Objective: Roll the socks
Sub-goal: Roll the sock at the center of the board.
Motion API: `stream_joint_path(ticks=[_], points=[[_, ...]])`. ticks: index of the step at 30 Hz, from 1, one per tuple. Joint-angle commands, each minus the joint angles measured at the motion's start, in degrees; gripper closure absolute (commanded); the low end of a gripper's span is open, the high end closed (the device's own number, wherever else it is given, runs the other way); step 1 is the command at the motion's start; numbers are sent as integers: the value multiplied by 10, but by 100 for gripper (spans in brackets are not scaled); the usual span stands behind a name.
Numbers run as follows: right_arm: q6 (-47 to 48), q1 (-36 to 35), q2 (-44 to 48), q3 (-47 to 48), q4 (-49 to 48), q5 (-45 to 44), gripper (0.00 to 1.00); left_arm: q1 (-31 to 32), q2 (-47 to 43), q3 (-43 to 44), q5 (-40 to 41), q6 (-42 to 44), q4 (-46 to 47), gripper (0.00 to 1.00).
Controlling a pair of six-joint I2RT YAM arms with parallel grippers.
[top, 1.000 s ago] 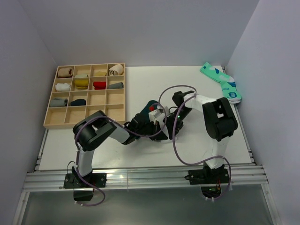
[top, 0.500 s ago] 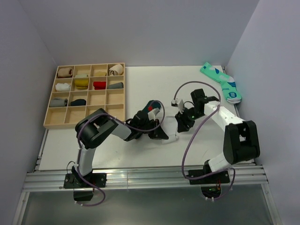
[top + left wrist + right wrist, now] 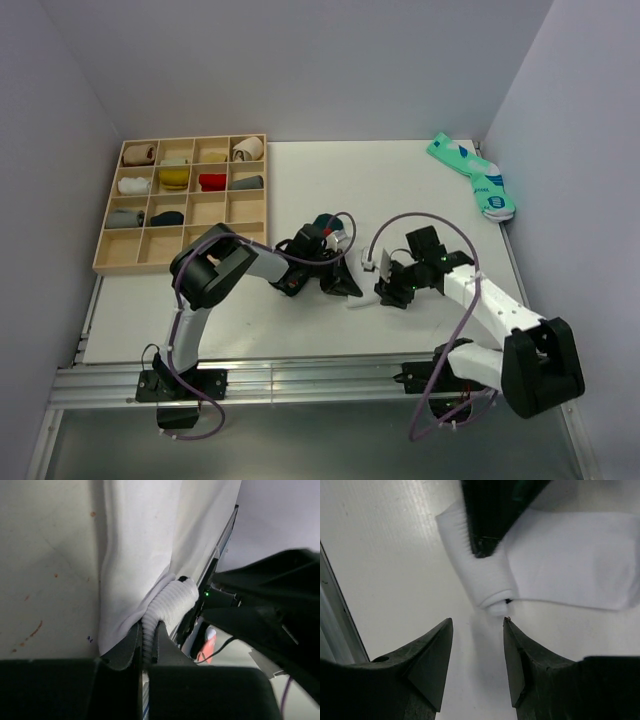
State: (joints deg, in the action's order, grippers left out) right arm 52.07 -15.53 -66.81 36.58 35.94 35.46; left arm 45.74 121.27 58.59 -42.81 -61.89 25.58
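In the left wrist view my left gripper [image 3: 148, 632] is shut on the ribbed cuff of the white sock [image 3: 145, 540], which lies bunched on the table ahead of it. From above, that gripper [image 3: 343, 285] sits mid-table, the dark green sock [image 3: 320, 226] lies bundled just behind it, and a strip of white sock [image 3: 359, 301] pokes out beside it. My right gripper [image 3: 386, 292] is to the right of it, open. In its own view the right gripper [image 3: 477, 624] holds nothing, with the folded end of the white sock [image 3: 492, 587] just beyond its tips.
A wooden compartment tray [image 3: 185, 262] with several rolled socks stands at the back left. A mint-green pair [image 3: 475, 178] lies at the back right corner. The table's near edge and metal rails [image 3: 300, 375] run in front of the arm bases.
The right arm has lifted its gripper a little, staying close to the socks, and its jaws have widened. The left gripper has stayed shut on the white sock, shifting slightly.
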Motion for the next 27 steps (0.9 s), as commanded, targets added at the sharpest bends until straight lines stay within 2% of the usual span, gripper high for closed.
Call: stream_joint_path(ticks=[1,7,27], points=[[22,-44,47,-42,-79,-33,48,-6,38,-10,14,24,-147,100],[3,-121,68,-70,-132,-82,47,-9,44,-9,2,16,-148,100],[-13,-229,4,-86,-184,-167,47,-10,55,6,-17,-3,-131,100]])
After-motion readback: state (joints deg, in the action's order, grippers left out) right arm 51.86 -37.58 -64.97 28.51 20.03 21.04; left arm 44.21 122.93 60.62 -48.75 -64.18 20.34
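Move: The rolled end of the white sock lies about 8 cm to the right hand's left, level with it fore and aft and some 4 cm lower; the sock's flat part is about 8 cm ahead, 6 cm left and 5 cm below. The dark green sock lies roughly 10 cm ahead and 20 cm left, 5 cm below. The roll is already pinched in the left fingers, its middle about 1 cm back and 1 cm right of that hand. Fingers still half open, the right hand reaches about 5 cm left and 2.5 cm down towards the left-pinched roll. ##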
